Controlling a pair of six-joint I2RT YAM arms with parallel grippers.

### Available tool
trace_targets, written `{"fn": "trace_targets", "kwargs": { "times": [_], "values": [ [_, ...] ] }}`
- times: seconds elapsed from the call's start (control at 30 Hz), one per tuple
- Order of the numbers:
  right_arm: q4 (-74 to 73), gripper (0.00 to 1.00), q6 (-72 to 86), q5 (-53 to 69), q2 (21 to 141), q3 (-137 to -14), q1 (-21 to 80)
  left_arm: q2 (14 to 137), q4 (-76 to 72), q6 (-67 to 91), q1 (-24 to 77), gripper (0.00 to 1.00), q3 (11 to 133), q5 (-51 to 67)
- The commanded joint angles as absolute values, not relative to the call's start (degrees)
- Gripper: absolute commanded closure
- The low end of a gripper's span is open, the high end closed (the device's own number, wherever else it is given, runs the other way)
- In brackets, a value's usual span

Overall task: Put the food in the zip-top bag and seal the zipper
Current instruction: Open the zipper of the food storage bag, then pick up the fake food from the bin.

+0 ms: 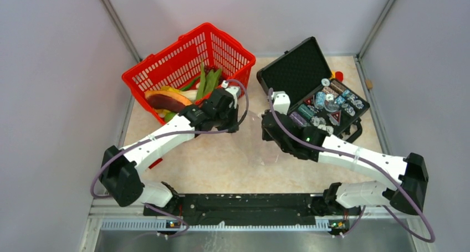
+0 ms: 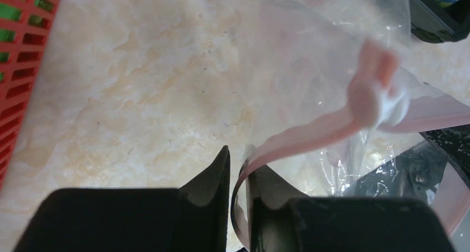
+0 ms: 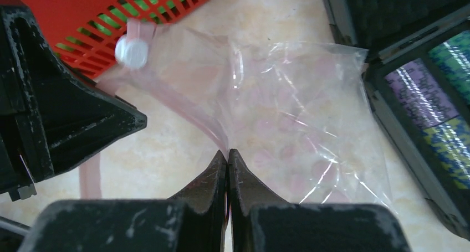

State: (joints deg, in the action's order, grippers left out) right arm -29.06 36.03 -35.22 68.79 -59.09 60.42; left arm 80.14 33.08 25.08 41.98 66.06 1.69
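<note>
The clear zip-top bag [image 1: 254,134] hangs above the table between my two grippers, and no food shows inside it. Its pale pink zipper [image 2: 310,135] carries a white slider [image 2: 377,94]. My left gripper [image 2: 237,152] has its jaws a narrow gap apart. The zipper strip loops loosely through that gap against the right finger. My right gripper [image 3: 227,152] is shut on the zipper [image 3: 188,111] at the mouth of the bag [image 3: 299,124]. The food, an orange curved piece [image 1: 169,97] and green pods [image 1: 208,80], lies in the red basket.
The red mesh basket [image 1: 188,52] stands tilted at the back left, right behind my left gripper [image 1: 233,116]. An open black case [image 1: 299,69] of poker chips [image 1: 327,105] sits at the back right, close to my right gripper [image 1: 270,124].
</note>
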Motion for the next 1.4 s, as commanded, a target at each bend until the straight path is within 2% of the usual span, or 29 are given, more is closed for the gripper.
{"fn": "trace_targets", "kwargs": {
  "times": [0.0,0.1,0.2,0.23,0.3,0.4,0.57,0.7,0.83,0.9,1.17,1.23,1.3,1.37],
  "values": [
    [-17.5,1.00,37.5,-32.6,67.1,-56.2,59.7,78.6,35.0,24.5,41.0,0.75,68.6,-0.8],
    [-15.5,1.00,38.8,-35.0,68.0,-55.2,59.7,77.9,33.6,23.2,41.0,0.59,69.6,5.1],
    [-13.7,1.00,38.7,-35.7,69.3,-55.4,59.7,76.1,33.3,22.4,41.1,0.58,70.4,10.5],
    [-13.7,1.00,38.7,-36.1,69.9,-55.7,59.7,75.2,33.5,22.2,41.1,0.51,70.6,11.2],
    [-13.4,1.00,38.7,-36.3,70.9,-56.4,59.3,72.8,34.4,21.3,41.0,0.38,70.7,10.6],
    [-12.3,1.00,38.5,-35.0,72.1,-56.9,58.5,68.5,35.9,19.8,41.0,0.27,70.5,8.9],
    [-10.4,1.00,38.0,-33.1,73.2,-57.4,57.0,63.3,40.4,17.3,41.0,0.18,72.1,5.5],
    [-9.1,1.00,37.3,-31.5,73.5,-57.4,56.6,57.5,39.4,15.9,41.1,0.03,73.2,-0.2],
    [-8.6,1.00,36.7,-29.4,73.4,-57.4,56.6,54.3,37.4,12.7,39.6,0.01,74.8,-13.0],
    [-8.7,1.00,36.5,-28.7,73.4,-57.4,56.5,55.4,37.4,11.6,35.7,0.01,77.0,-14.7],
    [-8.0,1.00,35.9,-27.0,72.3,-56.3,56.6,66.8,35.3,12.2,12.6,0.01,83.9,-1.3],
    [-7.5,1.00,35.3,-26.2,72.4,-56.2,56.5,72.0,38.0,8.6,8.2,0.01,88.3,7.7],
    [-7.5,1.00,34.9,-25.4,72.6,-56.3,56.5,77.0,41.1,3.3,5.2,0.01,92.9,11.1],
    [-7.4,1.00,34.4,-24.3,72.6,-56.1,56.6,80.3,43.3,-9.3,2.5,0.01,94.3,20.5]
  ]
}}
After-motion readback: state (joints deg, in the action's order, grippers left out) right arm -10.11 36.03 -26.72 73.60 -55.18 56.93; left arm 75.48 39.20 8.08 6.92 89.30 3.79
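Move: The bag's opened lip is still pinched in the left hand's fingertips, with the white slider about 6 cm ahead and 4 cm to the right. The food in the red basket lies roughly 19 cm ahead, 20 cm to the left and 12 cm below. From the right hand, pinching the other lip, that food is about 20 cm ahead, 32 cm left and 16 cm below; the chip case is some 25 cm right and 13 cm ahead. The bag's near lip is let go as the left fingers open wide; that hand rises some 20 cm, easing slightly back first, then sweeps about 20 cm left and on forward over the basket, its fingers tilting up and turning counter-clockwise. The right hand keeps its pinch, carrying the bag about 5 cm left and slightly forward, its left side rolling up about 10 degrees. ##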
